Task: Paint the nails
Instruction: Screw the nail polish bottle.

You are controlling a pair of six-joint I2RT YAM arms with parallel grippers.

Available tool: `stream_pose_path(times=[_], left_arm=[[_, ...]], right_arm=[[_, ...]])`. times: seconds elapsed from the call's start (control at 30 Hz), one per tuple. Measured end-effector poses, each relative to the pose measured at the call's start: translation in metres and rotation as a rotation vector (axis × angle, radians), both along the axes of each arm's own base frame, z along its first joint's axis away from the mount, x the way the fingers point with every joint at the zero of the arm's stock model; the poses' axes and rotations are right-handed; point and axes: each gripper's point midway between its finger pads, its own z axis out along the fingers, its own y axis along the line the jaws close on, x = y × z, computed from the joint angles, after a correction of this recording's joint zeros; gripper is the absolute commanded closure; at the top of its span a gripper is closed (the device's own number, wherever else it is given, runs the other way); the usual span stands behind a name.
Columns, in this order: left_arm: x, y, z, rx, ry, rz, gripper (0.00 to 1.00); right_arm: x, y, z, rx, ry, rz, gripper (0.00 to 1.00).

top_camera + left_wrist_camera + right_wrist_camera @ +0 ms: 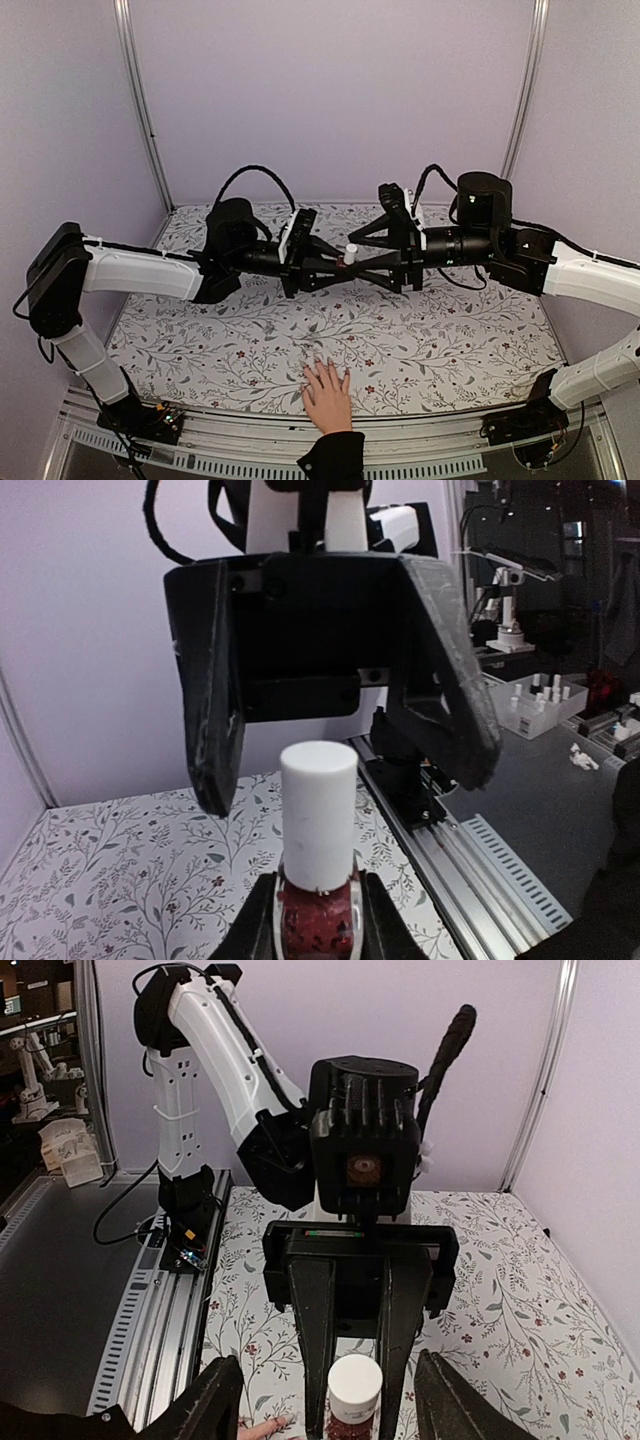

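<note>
A small dark-red bottle (316, 925) with a white cap (318, 815) stands upright between the fingers of my left gripper (318, 900), which is shut on its glass body. In the top view the bottle (349, 256) hangs mid-air over the table's middle, where the two grippers meet. My right gripper (325, 1360) faces it, open, its fingers (214, 695) spread wide on either side of the cap without touching it. A light-skinned hand (328, 397) with a black cuff lies flat at the near table edge. Its nails (324, 367) are tiny and pale.
The table (470, 340) has a floral-patterned cover and pale purple walls on three sides. An aluminium rail (250, 452) runs along the near edge. One fingertip of the hand (265, 1424) shows below the grippers in the right wrist view.
</note>
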Motion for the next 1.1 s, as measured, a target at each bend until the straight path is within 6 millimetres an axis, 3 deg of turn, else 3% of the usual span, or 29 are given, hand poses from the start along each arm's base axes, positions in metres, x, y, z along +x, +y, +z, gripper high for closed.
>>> stream_pose_path(times=[0.33, 0.5, 0.77, 1.1], left_arm=[[-0.031, -0.002, -0.013, 0.043, 0.055, -0.202, 1.0], [-0.033, -0.003, -0.009, 0.04, 0.055, -0.221, 1.0], [-0.034, -0.003, -0.01, 0.043, 0.057, -0.231, 1.0], [-0.024, -0.004, -0.01, 0.046, 0.073, -0.186, 1.0]], right_arm=[[-0.015, 0.001, -0.001, -0.028, -0.01, 0.104, 0.56], [-0.016, 0.008, -0.007, -0.048, 0.006, 0.141, 0.64], [-0.017, 0.01, -0.019, -0.079, 0.03, 0.157, 0.88], [-0.011, 0.011, -0.02, -0.087, 0.03, 0.144, 1.0]])
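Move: The white cap, upright on the bottle, sits between the right hand's open fingers, roughly 1 cm forward of its hand point, 1 cm to the left and 1 cm below; the red bottle under the cap is about 1 cm forward, 2 cm left and 4 cm below. The left hand already grips the bottle at its finger pads, with the cap some 3 cm straight above. The mannequin hand lies about 13 cm back, 4 cm left and 31 cm below the right hand. Down about 2 cm, with a little back and left, the right hand settles over the cap, and its wide-open fingers close until they pinch the cap from both sides. The left hand keeps its grip on the bottle, drawing back some 3 cm and sinking 1 cm while turning clockwise about 12 degrees, then easing 1 cm forward again. ##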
